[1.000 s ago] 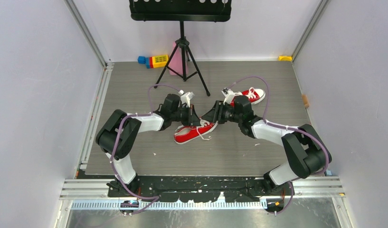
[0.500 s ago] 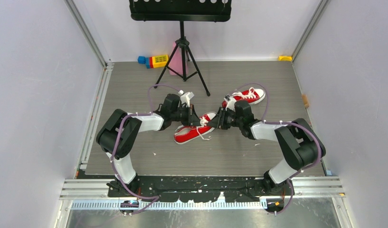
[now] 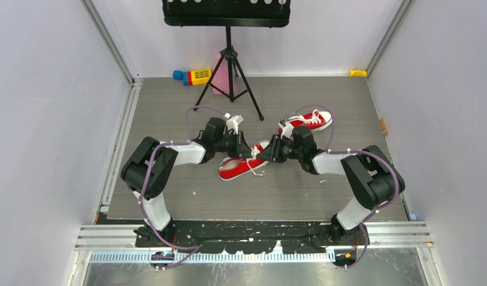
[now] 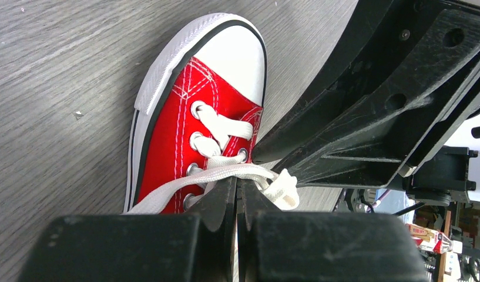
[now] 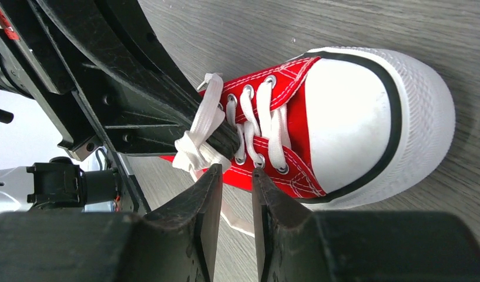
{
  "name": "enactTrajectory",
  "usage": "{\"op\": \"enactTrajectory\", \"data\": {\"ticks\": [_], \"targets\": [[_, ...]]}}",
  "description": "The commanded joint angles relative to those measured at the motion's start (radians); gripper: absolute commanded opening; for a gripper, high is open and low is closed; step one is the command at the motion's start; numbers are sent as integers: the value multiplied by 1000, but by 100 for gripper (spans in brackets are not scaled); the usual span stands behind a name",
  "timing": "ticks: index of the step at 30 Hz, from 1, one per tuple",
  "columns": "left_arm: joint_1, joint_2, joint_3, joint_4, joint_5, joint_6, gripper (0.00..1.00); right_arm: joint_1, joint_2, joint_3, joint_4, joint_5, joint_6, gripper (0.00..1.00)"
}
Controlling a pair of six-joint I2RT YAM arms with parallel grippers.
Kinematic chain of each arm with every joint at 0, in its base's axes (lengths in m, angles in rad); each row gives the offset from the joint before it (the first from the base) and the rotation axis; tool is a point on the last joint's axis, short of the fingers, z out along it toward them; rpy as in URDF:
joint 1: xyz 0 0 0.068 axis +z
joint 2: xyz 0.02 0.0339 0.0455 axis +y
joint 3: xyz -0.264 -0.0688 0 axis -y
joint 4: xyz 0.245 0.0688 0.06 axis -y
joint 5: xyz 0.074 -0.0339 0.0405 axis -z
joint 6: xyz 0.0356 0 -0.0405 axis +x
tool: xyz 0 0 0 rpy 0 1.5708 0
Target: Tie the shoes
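The near red shoe (image 3: 238,168) lies at mid-table, toe cap toward the right arm. The second red shoe (image 3: 311,121) lies behind the right wrist. My left gripper (image 3: 248,149) is shut on a white lace (image 4: 220,174) over the near shoe's eyelets (image 4: 167,135); its jaws meet at the lace (image 4: 237,182). My right gripper (image 3: 269,152) faces it across the shoe. Its jaws stand a narrow gap apart and hold nothing (image 5: 236,174). They sit just short of a bunched lace loop (image 5: 196,141) beside the shoe's tongue (image 5: 296,117).
A music stand on a black tripod (image 3: 229,65) stands at the back centre. Coloured toy blocks (image 3: 193,75) lie left of it. A small yellow piece (image 3: 358,72) sits in the back right corner. White walls and metal rails (image 3: 118,137) close in the table.
My right gripper has moved down to the near shoe's laces. My left gripper has stayed put on the lace.
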Motion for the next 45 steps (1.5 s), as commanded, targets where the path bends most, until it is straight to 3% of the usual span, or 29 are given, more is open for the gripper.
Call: {"op": "enactTrajectory", "data": {"ticks": [1,15,19,25,45], "targets": [[7,-10,29,27,19,6,0,15,15,44,61,-24,8,31],[9,-9,30,25,21,6,0,37,50,65,85,-29,29,33],[9,-8,29,27,24,4,0,41,58,74,87,-30,34,26],[12,-14,31,8,22,12,0,41,59,81,86,-33,35,4],[17,-173,91,-380,-119,182,6,41,41,86,73,-21,23,0]]}}
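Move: The lace loop to pinch is wrapped around the left gripper's shut fingertips, at that hand's own point. From the open right fingers it lies about 3 cm to the left, level ahead and in height. The red shoe's middle is some 7 cm left of the right hand, 2 cm back and 5 cm below; the loose lace end hangs about 6 cm back and 8 cm down, 1 cm left. The second shoe stands roughly 14 cm right and 12 cm ahead. Ease the right gripper about 2 cm to the left into the lace loop at the left fingertips, then shut its fingers on the lace and hold there. Only once it is pinched, relax the left grip with barely any opening and draw that hand some 2.5 cm left and 1 cm up, rolling slightly, away from the right fingers. ##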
